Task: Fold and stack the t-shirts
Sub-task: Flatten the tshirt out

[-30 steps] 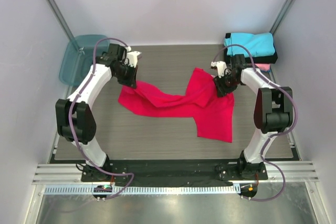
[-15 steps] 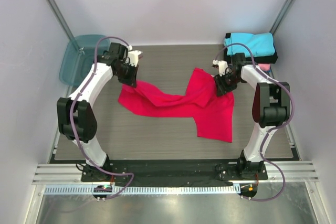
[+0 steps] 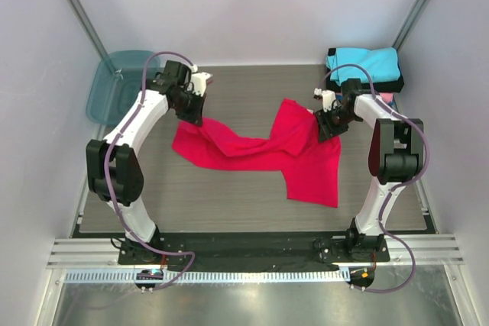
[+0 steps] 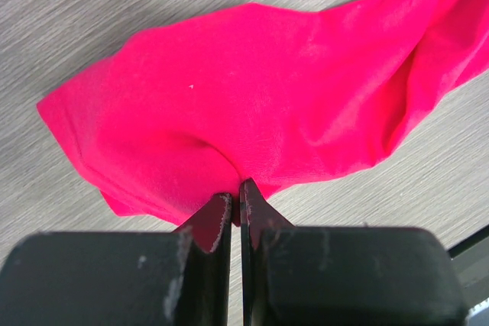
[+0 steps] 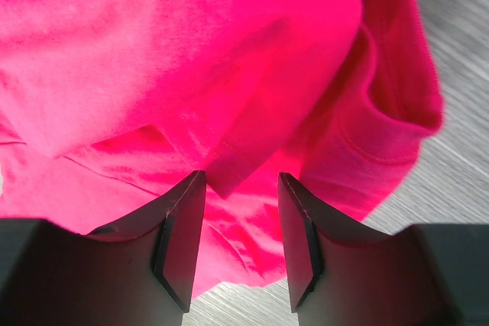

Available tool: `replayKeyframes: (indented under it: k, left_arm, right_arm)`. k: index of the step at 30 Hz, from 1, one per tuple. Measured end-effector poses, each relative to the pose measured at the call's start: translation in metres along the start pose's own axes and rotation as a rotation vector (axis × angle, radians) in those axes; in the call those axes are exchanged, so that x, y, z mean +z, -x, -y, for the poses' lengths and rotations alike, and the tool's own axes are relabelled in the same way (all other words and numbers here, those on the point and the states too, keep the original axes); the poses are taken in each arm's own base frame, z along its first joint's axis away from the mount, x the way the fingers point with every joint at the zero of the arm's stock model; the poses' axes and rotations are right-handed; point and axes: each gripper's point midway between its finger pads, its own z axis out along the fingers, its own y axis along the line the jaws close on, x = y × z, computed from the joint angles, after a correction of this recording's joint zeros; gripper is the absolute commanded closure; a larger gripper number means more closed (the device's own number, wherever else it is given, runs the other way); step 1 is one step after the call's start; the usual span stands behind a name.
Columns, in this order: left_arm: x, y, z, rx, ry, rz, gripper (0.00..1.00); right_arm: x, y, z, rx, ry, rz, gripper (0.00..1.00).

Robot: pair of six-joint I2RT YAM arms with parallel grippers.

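Observation:
A large bright red t-shirt (image 3: 260,150) lies crumpled and partly twisted across the middle of the table. My left gripper (image 3: 194,117) is at its back left corner. In the left wrist view the jaws are shut, pinching a fold of the red cloth (image 4: 244,104) at the left gripper's tips (image 4: 235,192). My right gripper (image 3: 325,130) hovers over the shirt's right edge. It is open (image 5: 241,181), with a hemmed corner of the red cloth (image 5: 229,166) lying between the fingers, not clamped. Folded t-shirts are stacked at the back right: cyan (image 3: 365,65) on black (image 3: 397,84), pink (image 3: 384,98) beside.
A translucent teal plastic bin (image 3: 114,85) stands off the back left corner of the table. White walls close in both sides and the back. The arm bases sit on the rail at the near edge.
Both wrists have shifted slightly: the left one a little to the right, the right one a little to the right. The red t-shirt has hardly moved.

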Motion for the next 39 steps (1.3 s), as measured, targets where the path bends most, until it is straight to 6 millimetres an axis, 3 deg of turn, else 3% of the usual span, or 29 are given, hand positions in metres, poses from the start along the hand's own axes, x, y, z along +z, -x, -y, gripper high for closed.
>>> replayKeyframes:
  k: [6, 8, 11, 16, 22, 25, 31, 35, 39]
  left_arm:
    - [0.001, 0.000, 0.002, 0.010, 0.001, -0.004, 0.97]
    - [0.002, 0.000, 0.003, 0.013, 0.002, -0.006, 0.97]
    - [0.003, -0.001, 0.004, 0.019, 0.004, -0.009, 0.97]
    - [0.006, -0.001, 0.006, 0.032, 0.004, -0.017, 0.97]
    - [0.008, -0.002, 0.004, 0.042, 0.012, -0.023, 0.98]
    - [0.010, 0.007, -0.001, 0.050, 0.032, -0.014, 0.99]
    - [0.019, 0.058, -0.026, 0.082, 0.094, 0.058, 0.97]
    - [0.031, 0.090, -0.049, 0.110, 0.158, 0.106, 0.65]
    - [0.046, 0.109, -0.076, 0.121, 0.262, 0.130, 0.59]
  right_arm:
    - [0.007, -0.005, -0.006, 0.016, 0.045, -0.020, 0.52]
    - [0.009, -0.007, -0.008, 0.021, 0.058, -0.026, 0.57]
    - [0.009, -0.006, -0.009, 0.019, 0.069, -0.028, 0.76]
    - [0.008, 0.000, -0.009, 0.021, 0.080, -0.014, 0.99]
    - [-0.004, 0.015, -0.011, 0.013, 0.081, 0.022, 0.99]
    - [-0.025, 0.038, -0.015, 0.004, 0.081, 0.088, 0.99]
    - [-0.099, 0.124, -0.022, -0.060, 0.039, 0.347, 0.99]
    - [-0.123, 0.152, -0.023, -0.078, 0.025, 0.439, 0.99]
    - [-0.120, 0.155, -0.024, -0.054, 0.039, 0.444, 0.99]
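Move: The red t-shirt's loose edge lies almost directly under the open right fingers, about 1 cm below, 1 cm back and 1 cm left. The folded blue stack is some 26 cm ahead and 13 cm right of that hand. The left fingers already hold the shirt's other upper edge; the bare table it is taken to is about 10 cm straight ahead and 12 cm below. The blue bin is roughly 14 cm ahead and 26 cm left of the left hand. The red t-shirt's loose edge is pinched by the right fingers, which sink about a centimetre, shut, then lift it fast, nearly 18 cm up and 8 cm forward with a little left, fingertips tilting outward. The edge held on the left is first kept nearly still, then swept level 14 cm forward; near the end of that sweep the left fingers part and let go, tips swinging outward. ##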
